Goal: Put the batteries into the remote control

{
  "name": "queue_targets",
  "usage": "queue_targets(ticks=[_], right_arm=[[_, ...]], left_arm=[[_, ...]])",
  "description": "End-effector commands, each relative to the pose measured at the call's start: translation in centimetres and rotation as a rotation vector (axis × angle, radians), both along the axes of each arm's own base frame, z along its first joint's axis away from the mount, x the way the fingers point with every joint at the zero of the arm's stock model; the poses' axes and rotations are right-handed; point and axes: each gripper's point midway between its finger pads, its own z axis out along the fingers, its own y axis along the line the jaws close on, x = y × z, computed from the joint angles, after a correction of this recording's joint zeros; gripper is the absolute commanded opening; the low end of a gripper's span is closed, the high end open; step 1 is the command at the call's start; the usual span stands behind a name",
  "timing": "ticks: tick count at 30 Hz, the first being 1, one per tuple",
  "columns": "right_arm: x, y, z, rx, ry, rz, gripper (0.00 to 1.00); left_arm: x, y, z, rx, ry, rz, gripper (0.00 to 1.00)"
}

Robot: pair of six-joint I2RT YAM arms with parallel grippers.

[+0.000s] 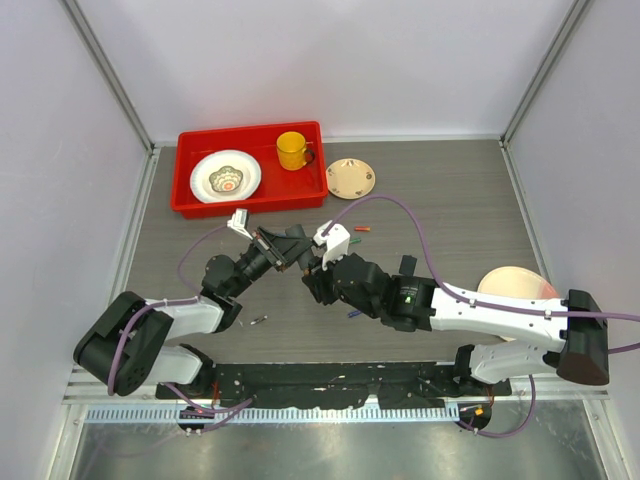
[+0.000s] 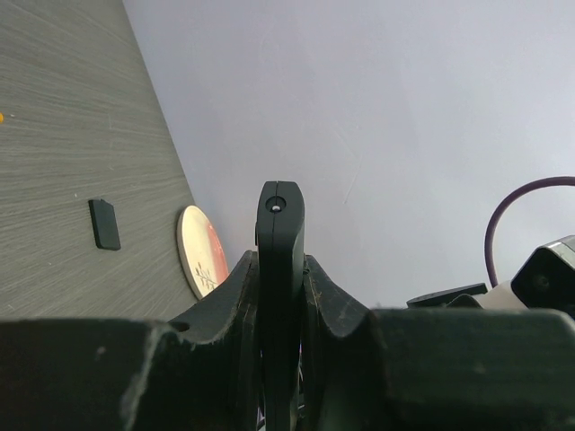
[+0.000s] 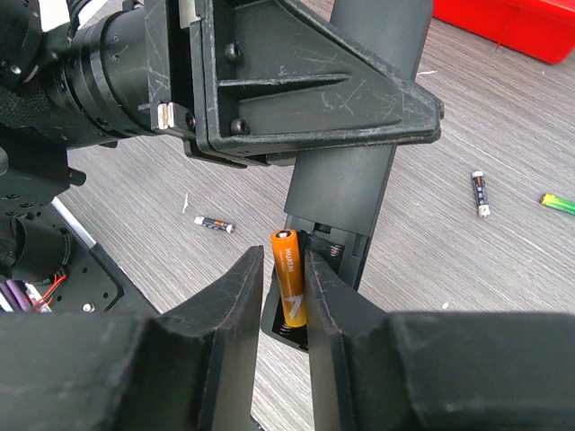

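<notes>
My left gripper (image 1: 283, 245) (image 2: 280, 269) is shut on the black remote control (image 2: 280, 224), holding it above the table. In the right wrist view the remote control (image 3: 346, 184) hangs with its battery compartment open at the lower end. An orange battery (image 3: 289, 274) stands tilted in that compartment, its lower end seated and its top sticking out. My right gripper (image 3: 283, 259) (image 1: 312, 270) straddles it with the jaws slightly parted. The right finger touches the cell and a narrow gap shows on the left.
Loose batteries lie on the table: a black one (image 3: 215, 224), another (image 3: 482, 193), a green one (image 3: 559, 204). The black back cover (image 2: 105, 224) lies near a pink plate (image 2: 202, 250). A red tray (image 1: 250, 205) with a yellow cup (image 1: 292, 150) stands at the back.
</notes>
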Motion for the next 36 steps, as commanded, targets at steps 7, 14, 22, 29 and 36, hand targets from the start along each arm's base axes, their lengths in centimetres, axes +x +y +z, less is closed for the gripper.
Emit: queue_targets(ticks=[7,14,22,29,36], right_arm=[[0.3,0.8,4.0,0.093,-0.025,-0.024,0.39],[0.5,1.0,4.7,0.099,-0.031,-0.032,0.44],[0.4,0.8,6.1,0.118,-0.042,-0.027,0.49],[1.0,-2.4,7.8,0.166,-0.055,-0.129,0.61],[0.7,-4.3,4.4,0.248,0.133,-0.070,0.65]], left_arm=[[-1.6,1.0,6.2,-0.136,-0.247,0.011,0.00],[-1.6,0.9,6.1,-0.133,-0.248,0.006,0.00],[-1.6,0.9,5.9,-0.129,-0.245,0.007,0.00],[-1.5,0.9,6.0,-0.130,-0.246,0.007,0.00],[-2.0,0.7,6.7,-0.142,-0.261,-0.026,0.00]])
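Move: Right at the right hand's fingertips, about 1 cm ahead, 1 cm left and 1 cm below, sits the orange battery in the remote control's open compartment. The left fingers gripping the remote are some 7 cm ahead and 2 cm left; on the table about 19 cm below, the purple battery lies roughly 8 cm right and 2 cm back, the black battery 13 cm ahead and 1 cm right. From the left hand, the orange battery is about 7 cm back, 1 cm right and slightly below. Spreading its already parted fingers to about twice their gap, the right hand comes free of the orange battery, first easing up a little and then lifting faster, about 5.5 cm in all. Late on it swings some 4 cm right, away from the remote, tilting its left side up about 10 degrees. The left hand holds the remote still in its unchanged grip. ##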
